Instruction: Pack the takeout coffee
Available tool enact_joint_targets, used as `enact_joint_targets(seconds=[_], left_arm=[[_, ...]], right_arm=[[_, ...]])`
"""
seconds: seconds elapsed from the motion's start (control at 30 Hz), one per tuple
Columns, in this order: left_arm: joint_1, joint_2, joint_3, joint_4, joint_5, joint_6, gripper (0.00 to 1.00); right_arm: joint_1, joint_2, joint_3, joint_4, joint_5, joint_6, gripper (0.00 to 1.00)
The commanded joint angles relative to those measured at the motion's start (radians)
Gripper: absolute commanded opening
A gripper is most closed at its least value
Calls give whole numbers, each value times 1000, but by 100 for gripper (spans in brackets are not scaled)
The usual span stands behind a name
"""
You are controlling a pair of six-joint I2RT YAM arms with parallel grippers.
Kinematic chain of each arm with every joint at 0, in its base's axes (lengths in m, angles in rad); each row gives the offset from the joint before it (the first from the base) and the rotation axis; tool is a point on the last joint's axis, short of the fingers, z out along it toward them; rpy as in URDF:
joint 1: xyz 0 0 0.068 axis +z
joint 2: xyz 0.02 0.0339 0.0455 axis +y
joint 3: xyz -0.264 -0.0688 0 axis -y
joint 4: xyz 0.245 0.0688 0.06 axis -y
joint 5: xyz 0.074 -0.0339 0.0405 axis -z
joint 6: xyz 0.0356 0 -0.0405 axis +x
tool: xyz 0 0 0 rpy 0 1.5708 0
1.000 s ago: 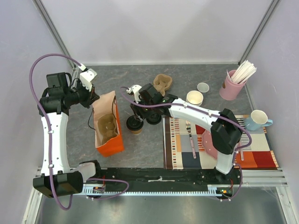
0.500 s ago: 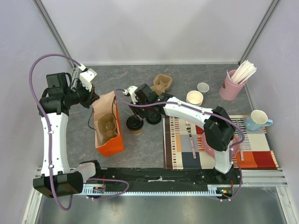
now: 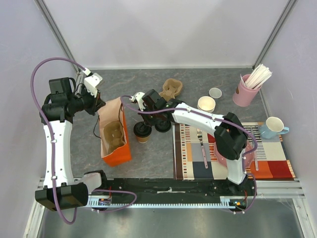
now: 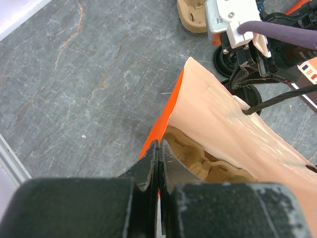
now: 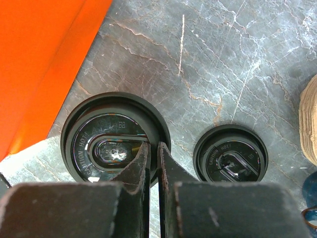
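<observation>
The takeout coffee, a brown paper cup under a black lid, stands on the table just right of the orange bag. My right gripper comes down on it from above. It is shut on the lid's right rim, one finger inside the rim and one outside. My left gripper is shut on the bag's upper edge and holds the mouth open. A cardboard cup carrier lies inside the bag.
A loose black lid lies right of the cup. Behind are a second cardboard carrier, stacked paper cups, a small white lid and a pink straw holder. A striped placemat with fork, pink plate and blue mug lies right.
My right gripper's jaws have closed from about half open onto the coffee lid's rim, and the arm has shifted slightly left. The left arm and bag have not moved.
</observation>
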Motion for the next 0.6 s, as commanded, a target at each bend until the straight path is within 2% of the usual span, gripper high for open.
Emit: enact_joint_targets(seconds=[0.0, 0.2, 0.57], left_arm=[[5, -23, -10, 25, 24, -60, 2], [5, -26, -20, 39, 60, -132, 2], [3, -23, -50, 66, 120, -173, 2]], right_arm=[[-1, -48, 46, -17, 28, -10, 0], [-26, -98, 104, -50, 40, -32, 0], [-112, -221, 233, -93, 51, -21, 0]])
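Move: The right hand already pinches the near-right rim of the lidded coffee cup. The orange bag it is bound for stands about 14 cm to its left and 3 cm back, its middle some 2 cm above the hand. The spare lid lies 5 cm ahead, 6 cm right and 11 below; the cup carrier about 19 ahead and 9 right. From the left hand, shut at the bag's top edge, the bag's middle is about 6 back, 6 right and 15 down. Upward mostly, slow at first and then quickening, the right hand lifts the coffee cup by its lid rim some 11 cm, drifting about 5 cm forward and right, away from the bag's side, and tilting roughly 10 degrees; the fingers keep their pinch. The left hand, still shut on the bag's top edge, eases about 1 cm right and down with a slight roll. ##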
